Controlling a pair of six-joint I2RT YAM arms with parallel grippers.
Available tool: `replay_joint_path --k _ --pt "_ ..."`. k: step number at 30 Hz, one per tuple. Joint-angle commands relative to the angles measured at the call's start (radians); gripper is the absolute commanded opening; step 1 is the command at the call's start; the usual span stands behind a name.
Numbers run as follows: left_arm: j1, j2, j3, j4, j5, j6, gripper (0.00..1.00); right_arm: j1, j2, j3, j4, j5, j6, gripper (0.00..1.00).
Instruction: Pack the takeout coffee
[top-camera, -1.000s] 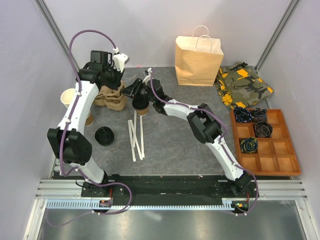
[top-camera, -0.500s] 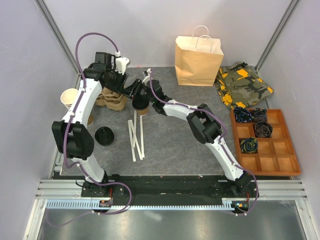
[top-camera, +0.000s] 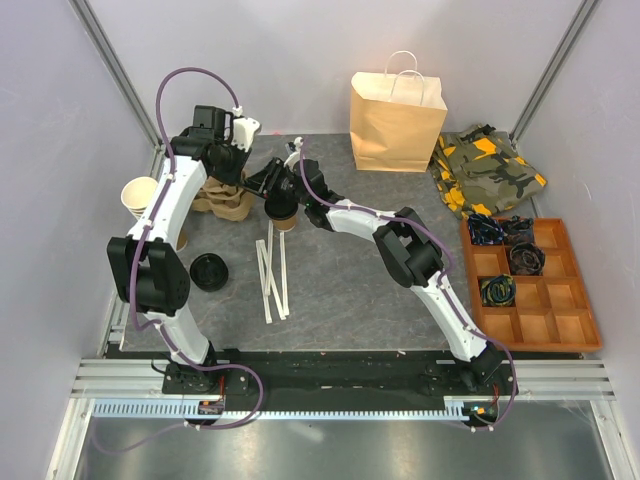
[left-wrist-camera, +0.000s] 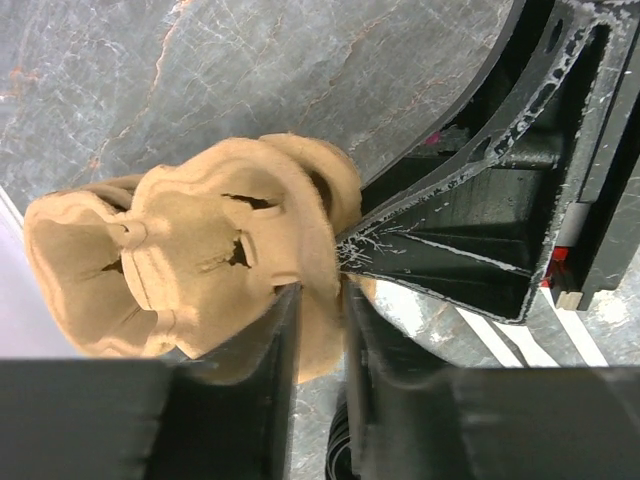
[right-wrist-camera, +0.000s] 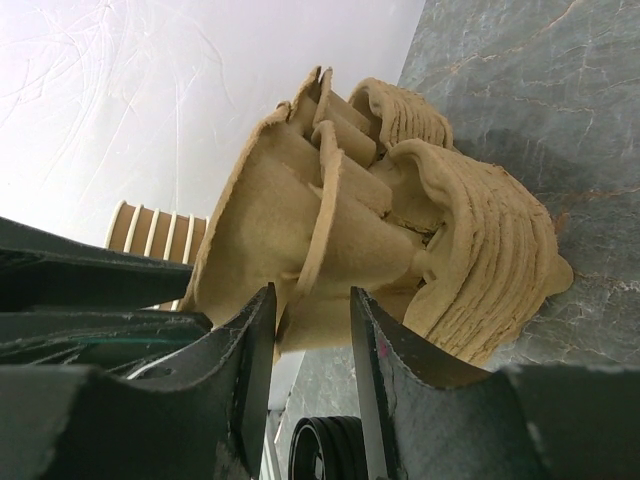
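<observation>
The takeout coffee (top-camera: 283, 209), a small brown cup with a black lid, stands just right of a stack of moulded pulp cup carriers (top-camera: 226, 199). My left gripper (top-camera: 231, 179) comes down on the stack from behind. In the left wrist view its jaws (left-wrist-camera: 320, 295) are closing around a rim of the carrier (left-wrist-camera: 215, 250). My right gripper (top-camera: 260, 183) reaches in from the right, above the coffee. It (right-wrist-camera: 312, 295) is part open around a wall of the top carrier (right-wrist-camera: 300, 230), which tilts up off the stack (right-wrist-camera: 480, 260). The brown paper bag (top-camera: 396, 125) stands at the back.
A loose black lid (top-camera: 209, 271) lies left of some white folded strips (top-camera: 272, 270). A stack of white-rimmed cups (top-camera: 140, 196) lies at the far left. A camouflage cloth (top-camera: 487, 168) and a wooden compartment tray (top-camera: 530, 285) are on the right.
My left arm has moved down a little, and its jaws have opened slightly and are closing around the carrier rim. The right arm and the coffee have not moved.
</observation>
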Motion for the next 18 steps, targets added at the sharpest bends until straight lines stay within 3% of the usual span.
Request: replay_joint_path --k 1,2,6,18 --pt "0.005 -0.019 0.017 0.008 -0.018 0.030 0.23 0.004 0.002 0.034 0.026 0.009 -0.015 0.44" --pt "0.006 -0.025 0.028 0.006 -0.021 0.030 0.15 0.004 0.002 0.034 0.024 0.009 -0.017 0.43" --pt "0.005 -0.053 0.057 -0.005 -0.024 0.034 0.03 0.004 0.005 0.037 0.022 0.009 -0.017 0.44" --pt "0.005 -0.085 0.087 -0.018 0.005 0.019 0.02 0.004 0.009 0.045 0.001 0.016 -0.036 0.45"
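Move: The left fingers straddle the rim of the outermost cup carrier; its middle is roughly 6 cm left, 1 cm back and 3 cm below. The black-lidded cup stands some 10 cm to the hand's right, 6 cm back and 7 cm lower; the paper cup stack is about 18 cm left and 6 cm back. From the right hand, the same carrier's middle lies some 8 cm left, 1 cm back and 1 cm below. The left fingers pinch the outermost cup carrier's rim, then lift it about 3 cm beside the still right gripper. ##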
